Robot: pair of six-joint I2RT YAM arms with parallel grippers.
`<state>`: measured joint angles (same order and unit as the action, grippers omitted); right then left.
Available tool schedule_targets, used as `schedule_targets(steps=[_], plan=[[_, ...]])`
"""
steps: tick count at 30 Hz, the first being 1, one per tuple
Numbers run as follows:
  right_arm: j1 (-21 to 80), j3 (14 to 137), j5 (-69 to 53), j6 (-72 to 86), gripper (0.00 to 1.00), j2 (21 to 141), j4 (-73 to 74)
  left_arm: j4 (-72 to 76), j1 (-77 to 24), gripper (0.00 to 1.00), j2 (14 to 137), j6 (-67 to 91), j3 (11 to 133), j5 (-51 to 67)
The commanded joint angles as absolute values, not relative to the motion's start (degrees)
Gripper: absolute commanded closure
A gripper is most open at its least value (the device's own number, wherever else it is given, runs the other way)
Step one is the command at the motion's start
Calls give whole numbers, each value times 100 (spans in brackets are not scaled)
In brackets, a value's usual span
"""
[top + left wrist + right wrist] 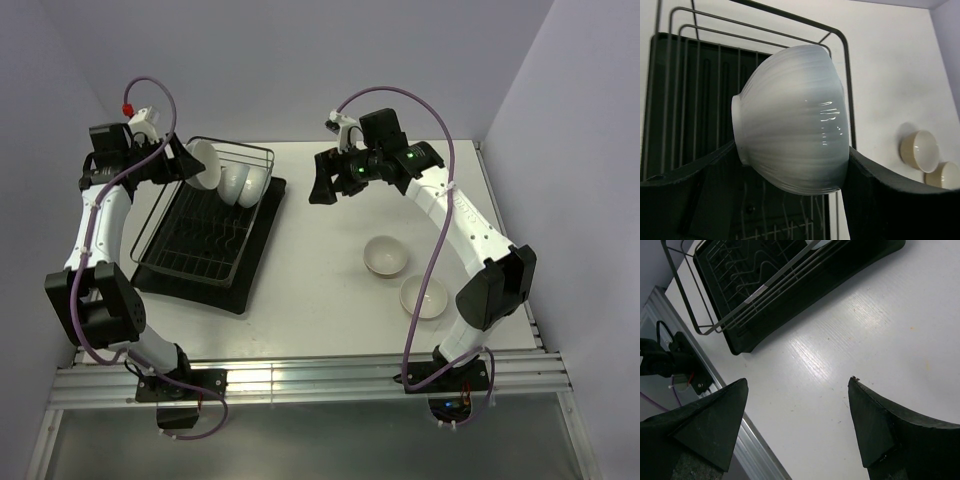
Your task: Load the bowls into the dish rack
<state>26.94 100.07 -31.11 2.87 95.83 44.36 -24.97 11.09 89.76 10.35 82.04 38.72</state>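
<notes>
My left gripper is shut on a white ribbed bowl, held on its side between the two fingers above the far left end of the dish rack. Two more white bowls stand on edge in the far end of the rack. On the table to the right sit two cream bowls, one nearer the middle and one closer to the right arm's base. My right gripper hangs open above the table just right of the rack, with nothing between its fingers.
The rack stands on a flat black tray on the left half of the white table. Walls close the table in on the left, right and back. A metal rail runs along the near edge.
</notes>
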Motion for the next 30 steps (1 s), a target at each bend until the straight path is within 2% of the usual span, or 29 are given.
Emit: schedule_targets(steps=[1, 10, 18, 30], plan=[[2646, 10011, -3120, 202, 12, 9264, 4430, -2347, 1151, 100, 9034, 677, 8736, 3622], [2637, 9984, -3085, 158, 12, 9316, 4438, -2355, 1125, 100, 9386, 247, 9105, 2849], [2637, 10011, -3103, 184, 12, 9404, 4438, -2461, 1055, 100, 9606, -130, 9229, 2654], [2637, 10028, -3067, 132, 12, 9431, 4500, -2522, 607, 100, 9844, -773, 9387, 1934]])
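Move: The left gripper still holds its bowl, fingers closed on either side. The free rack slot for it lies about 10 cm ahead, some 2 cm left and 12 cm below. Of the two bowls already standing in the rack, the nearer is roughly 9 cm ahead, 4 cm right and 13 cm down; the other 8 cm ahead, 9 cm right, at the same height. From the idle right hand the slot is some 19 cm forward, 28 cm left and 14 cm below. Bring the left gripper with its bowl forward and to the left over the far-left end of the rack, then mostly down towards the free slot beside the standing bowls, easing slightly back to the right: about 5 cm forward, 3 cm left and 4 cm down overall. Meanwhile roll the hand some 20 degrees, left side rising, fingers pointing more steeply down, and keep the grip unchanged. ##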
